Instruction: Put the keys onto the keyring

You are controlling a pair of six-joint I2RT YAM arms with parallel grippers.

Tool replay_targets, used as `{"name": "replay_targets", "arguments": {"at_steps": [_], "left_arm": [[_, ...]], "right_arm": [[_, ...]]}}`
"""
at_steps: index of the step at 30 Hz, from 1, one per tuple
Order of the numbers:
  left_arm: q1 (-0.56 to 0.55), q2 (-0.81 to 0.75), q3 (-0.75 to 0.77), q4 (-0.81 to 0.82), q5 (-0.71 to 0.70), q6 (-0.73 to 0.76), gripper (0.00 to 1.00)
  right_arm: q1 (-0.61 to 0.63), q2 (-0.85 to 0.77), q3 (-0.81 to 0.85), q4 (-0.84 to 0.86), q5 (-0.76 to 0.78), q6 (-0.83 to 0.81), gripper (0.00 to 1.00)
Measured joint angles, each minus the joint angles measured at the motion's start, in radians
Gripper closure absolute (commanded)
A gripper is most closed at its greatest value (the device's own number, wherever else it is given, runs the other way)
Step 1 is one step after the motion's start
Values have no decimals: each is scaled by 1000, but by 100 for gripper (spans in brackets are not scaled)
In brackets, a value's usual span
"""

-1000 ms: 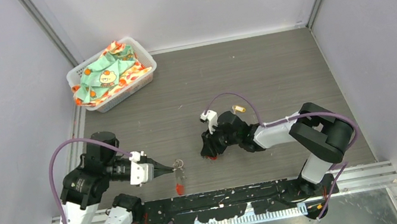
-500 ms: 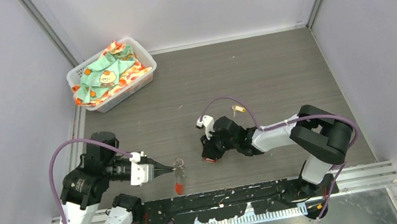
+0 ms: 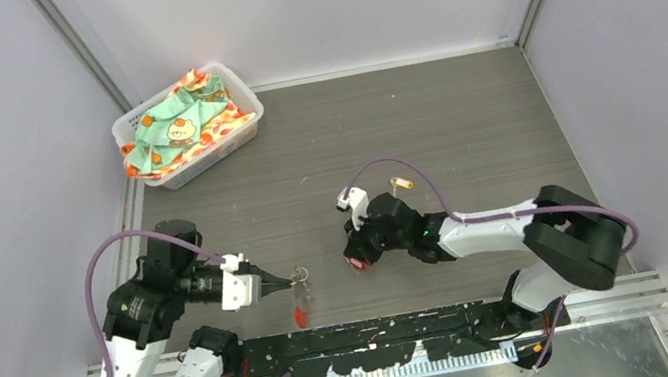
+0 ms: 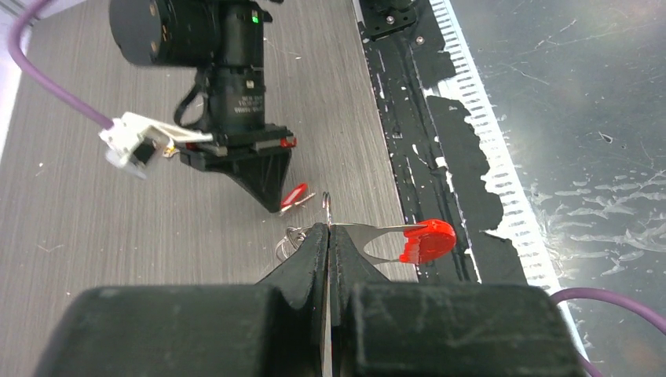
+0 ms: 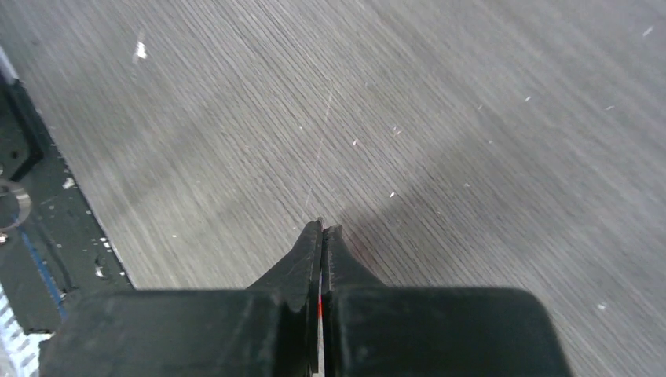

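Observation:
My left gripper (image 4: 328, 228) is shut on the keyring (image 4: 393, 236). Its thin metal loop juts right from the fingertips and ends in a red crescent (image 4: 428, 239), and small silver rings (image 4: 289, 240) hang to the left. From above, the keyring (image 3: 301, 297) hangs over the table's near edge. The right gripper (image 3: 356, 262) is shut, tips just above the table, on the red-headed key (image 4: 294, 196), which pokes out beside its fingers (image 4: 267, 177). The right wrist view shows only a red sliver (image 5: 320, 305) between the shut jaws. The yellow-headed key (image 3: 401, 183) lies behind the right wrist.
A white basket (image 3: 247, 96) of patterned cloth stands at the back left corner. A black rail with torn tape (image 3: 384, 337) runs along the near table edge, close under the keyring. Grey walls enclose the table on three sides.
The right gripper has closed on the red-headed key, and its arm has stretched out flatter, with the elbow further right. The left gripper and keyring have not moved.

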Motion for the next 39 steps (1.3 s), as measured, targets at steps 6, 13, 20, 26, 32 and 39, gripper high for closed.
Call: {"name": "replay_targets", "arguments": {"at_steps": [6,13,20,26,32,39], "left_arm": [[0,27,0,-18,31,1,100],[-2,108,7,-83,121,14,100],[-52,176,48,-136,156,64,100],[-81,214,106,-188,155,131,100],[-93,217,116,-205,151,165,100],[-132,207,116,-215,110,217,100]], "right_arm": [[11,-245,-74,4,3,-68,99],[71,-489,-31,-128,-31,-265,99],[124,-505,257,-395,-123,-437,99],[167,-494,377,-483,-199,-507,99],[208,-459,397,-530,-256,-530,99],[268,-409,453,-548,-263,-556,99]]}}
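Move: My right hand has already pinched the red-tagged key just above the table; the keyring that it goes to, held in my left fingertips, lies about 11 cm back, 8 cm to its left and 20 cm higher. The red tool hanging from that ring is roughly 4 cm behind the ring and 5 cm lower. The yellow-tagged key lies some 15 cm ahead of my right hand and 12 cm to its right, on the table. From my left hand, the red-tagged key is about 12 cm ahead, 10 cm right and 21 cm below. I keep the red-tagged key pinched and lift it steeply, some 25 cm, with my right hand drawing back more and more towards the keyring and finally easing left, while it turns about 40 degrees counter-clockwise and its fingers tip up to level. My left hand, still gripping the keyring, draws back about 3 cm and slightly right to meet it, turning a little clockwise. ##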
